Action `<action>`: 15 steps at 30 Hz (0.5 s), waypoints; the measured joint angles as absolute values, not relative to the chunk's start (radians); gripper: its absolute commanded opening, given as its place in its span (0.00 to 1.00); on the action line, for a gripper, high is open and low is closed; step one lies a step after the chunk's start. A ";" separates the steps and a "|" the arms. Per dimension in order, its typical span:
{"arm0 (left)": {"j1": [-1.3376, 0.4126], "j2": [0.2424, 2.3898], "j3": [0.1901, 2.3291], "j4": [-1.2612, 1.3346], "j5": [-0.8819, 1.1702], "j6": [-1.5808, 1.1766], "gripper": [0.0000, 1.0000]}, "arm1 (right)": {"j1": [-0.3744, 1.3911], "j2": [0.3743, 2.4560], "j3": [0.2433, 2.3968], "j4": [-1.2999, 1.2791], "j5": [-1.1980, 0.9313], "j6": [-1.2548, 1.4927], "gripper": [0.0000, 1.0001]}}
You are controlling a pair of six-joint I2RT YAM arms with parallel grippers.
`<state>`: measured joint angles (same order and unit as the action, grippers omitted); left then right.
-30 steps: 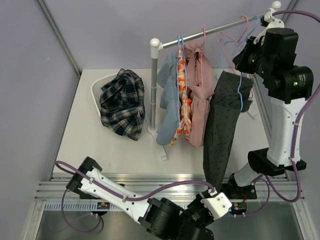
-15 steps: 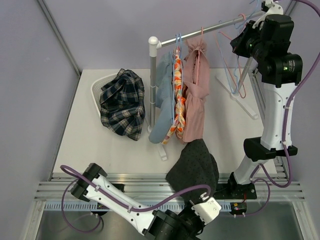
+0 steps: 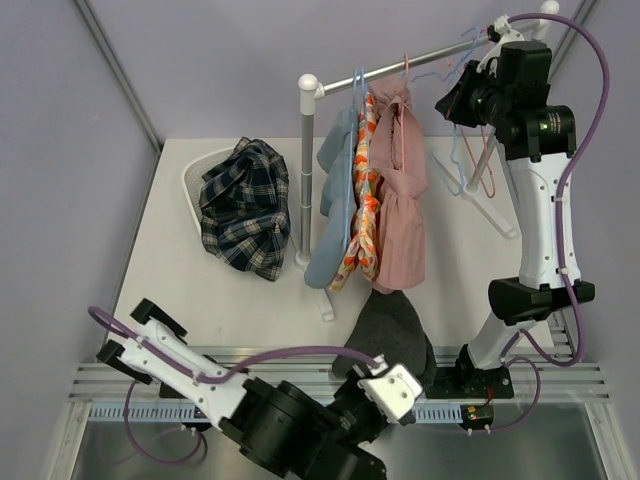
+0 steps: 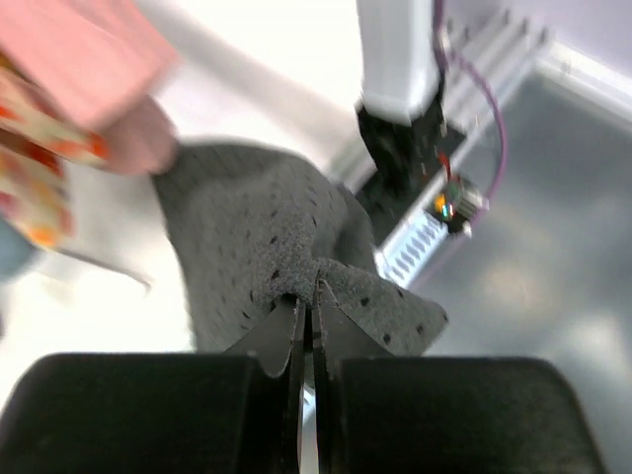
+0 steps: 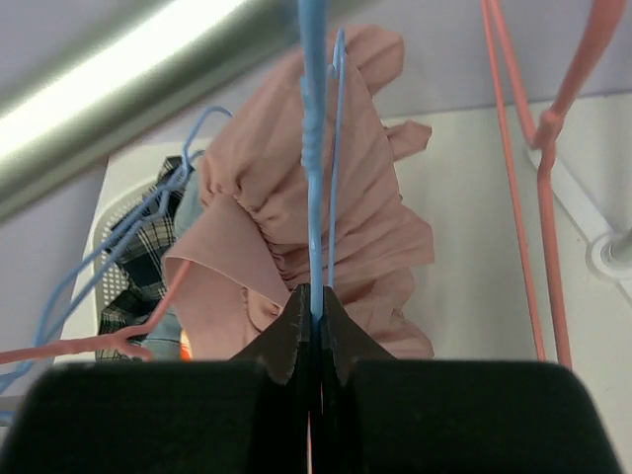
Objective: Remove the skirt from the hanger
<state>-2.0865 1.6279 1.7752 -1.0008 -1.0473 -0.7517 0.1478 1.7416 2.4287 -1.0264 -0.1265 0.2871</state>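
The skirt [image 3: 393, 325], dark grey with small black dots, hangs from my left gripper over the table's near edge, off the hanger. My left gripper [image 3: 391, 364] is shut on a fold of the skirt [image 4: 286, 247], its jaws [image 4: 311, 288] pressed together with fabric between them. The blue wire hanger [image 3: 455, 165] hangs bare under the right end of the rail. My right gripper [image 3: 458, 102] is up there, shut on the blue hanger [image 5: 313, 148], with the wire running between its closed jaws [image 5: 314, 296].
A clothes rack [image 3: 306, 150] stands mid-table with light blue [image 3: 335, 200], floral [image 3: 365, 205] and pink [image 3: 402, 205] garments hanging from its rail. An empty pink hanger [image 3: 486, 172] hangs beside the blue one. A white basket [image 3: 192, 175] holding a plaid garment [image 3: 243, 205] sits at the left.
The skirt slid off the hanger and was pulled down by my left gripper to the near edge. My right gripper carried the bare hanger left towards the rail.
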 measured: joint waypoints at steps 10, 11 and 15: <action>-2.078 1.281 1.847 -0.735 -1.287 -0.132 0.00 | 0.145 1.549 2.082 -0.894 -0.125 0.290 0.55; -2.055 1.234 1.834 -0.642 -1.301 -0.026 0.00 | 0.145 1.531 2.059 -0.895 -0.125 0.295 0.66; -1.877 1.059 1.785 -0.381 -1.324 0.288 0.00 | 0.145 1.479 1.988 -0.898 -0.123 0.291 0.99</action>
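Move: The left hand already pinches the dark dotted skirt, which is free of its hanger; the basket with the plaid skirt lies roughly 55 cm ahead, 34 cm to its left and 27 cm lower. The rack's left post is some 42 cm ahead and 14 cm left at hand height, the blue-grey garment 38 ahead, 4 left and 5 below. From the right hand, holding the blue hanger, the rail is about 8 cm ahead, 4 right and 10 above; the pink garment is 12 left, 4 ahead and 15 below. The left hand, keeping its pinch on the dark skirt, sweeps it up, left and forward by some 36 cm in all towards the basket side, gathering speed while the wrist tips the fingers up and swings them counter-clockwise, some 30 degrees of turn altogether. The right hand first sinks about 3 cm with the blue hanger's hook at the rail, then opens its fingers wide and draws back some 4 cm, letting go of the hanger, whose wire still runs between the parted fingers. ##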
